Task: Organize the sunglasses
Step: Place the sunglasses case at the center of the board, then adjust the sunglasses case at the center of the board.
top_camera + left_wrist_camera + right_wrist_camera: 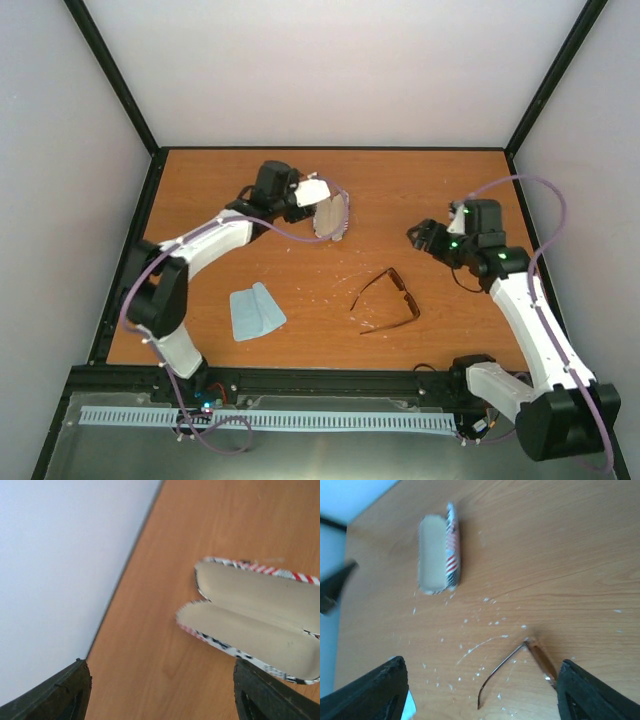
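The sunglasses [388, 300], with a thin reddish-brown frame, lie on the table right of centre, temple arms spread; the right wrist view shows one arm and part of the front [520, 664]. The tan case [331, 216] lies open at the back of the table, its two pale halves [250, 620] side by side and its red-white stripes [451, 550] outside. My left gripper [318, 195] hovers at the case's left end, open, with the case reaching in toward its right finger. Right of the sunglasses and above them, my right gripper [418, 238] is open and empty.
A light blue cloth [255, 312] lies folded at the front left, and its corner [409, 706] shows beside my right gripper's finger. White specks [480, 625] dot the wood between case and sunglasses. Black frame posts and pale walls enclose the table [470, 180].
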Robot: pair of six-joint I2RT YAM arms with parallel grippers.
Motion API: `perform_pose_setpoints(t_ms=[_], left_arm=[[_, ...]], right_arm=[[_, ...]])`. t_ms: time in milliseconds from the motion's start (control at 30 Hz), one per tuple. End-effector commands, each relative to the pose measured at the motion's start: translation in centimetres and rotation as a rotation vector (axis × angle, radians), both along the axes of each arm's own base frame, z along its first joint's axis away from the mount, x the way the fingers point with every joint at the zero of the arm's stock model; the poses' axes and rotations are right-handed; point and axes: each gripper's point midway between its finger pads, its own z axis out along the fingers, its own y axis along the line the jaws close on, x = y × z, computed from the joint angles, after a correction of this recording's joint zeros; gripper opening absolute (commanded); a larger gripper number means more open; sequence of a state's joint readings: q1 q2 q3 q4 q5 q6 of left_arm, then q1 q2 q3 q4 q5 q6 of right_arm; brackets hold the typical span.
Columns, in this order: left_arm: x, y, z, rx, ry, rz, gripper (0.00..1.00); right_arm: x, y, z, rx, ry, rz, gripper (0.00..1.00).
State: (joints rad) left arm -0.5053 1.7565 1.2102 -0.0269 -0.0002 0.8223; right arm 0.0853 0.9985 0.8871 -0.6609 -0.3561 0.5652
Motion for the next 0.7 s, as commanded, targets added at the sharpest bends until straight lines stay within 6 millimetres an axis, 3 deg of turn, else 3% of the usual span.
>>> perform_pose_setpoints(t_ms=[0,100,167,300,333,400,467,600,667], left_arm=[[-1.0,3.9,6.1,-0.180,0.095,0.159,0.76],[-2.7,7.8,5.6,-0.182,0.157,0.228,0.72],[-4.3,10.0,4.0,-0.130,0.162,0.251,0.69],[-7.9,12.7,0.3,-0.067,0.233,0.288,0.56],[-8.3,13.1,-0.1,-0.066,0.245,0.298,0.55],[-8.8,13.4,-0.8,-0.075,0.263,0.318,0.54],[-9.1,13.3,-1.5,-0.078,0.291,0.323,0.53],[-8.5,13.9,-2.5,-0.085,0.292,0.347,0.52],[-7.9,14.4,-2.5,-0.094,0.291,0.366,0.51]], right_arm=[[-0.7,5.6,0.0,-0.059,0.030,0.203,0.75],[-2.0,9.8,-1.7,-0.101,0.110,0.333,0.63],[-2.7,11.8,-2.7,-0.096,0.144,0.388,0.61],[-3.1,13.4,-4.8,-0.103,0.216,0.401,0.60],[-2.4,13.4,-5.1,-0.118,0.205,0.383,0.57],[-0.5,13.6,-5.5,-0.151,0.171,0.357,0.44],[1.3,15.3,-5.6,-0.145,0.168,0.395,0.33],[4.2,18.8,-6.3,-0.199,0.172,0.473,0.25],[6.0,18.9,-6.9,-0.262,0.186,0.444,0.19]])
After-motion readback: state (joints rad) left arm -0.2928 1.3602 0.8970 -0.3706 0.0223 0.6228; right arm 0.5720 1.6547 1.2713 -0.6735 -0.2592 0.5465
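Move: The open sunglasses case lies about 17 cm ahead of the right hand and 22 cm to its left, some 16 cm lower. The sunglasses lie nearer that hand, roughly 6 cm back, 7 cm left and 18 cm below. From the left hand, already clear of the case, the case is about 2 cm ahead, 6 cm right and 12 cm down; the blue cloth lies some 26 cm back and 13 cm left of this hand. Leftward, the right hand sweeps some 17 cm towards the case while sinking about 7 cm, turning roughly 25 degrees counter-clockwise and tipping down; it ends reaching forward, fingers mostly closed. Meanwhile the empty left hand rises about 8 cm, then swings left, back and down, away from the case towards the cloth side, its fingers partly narrowing. ##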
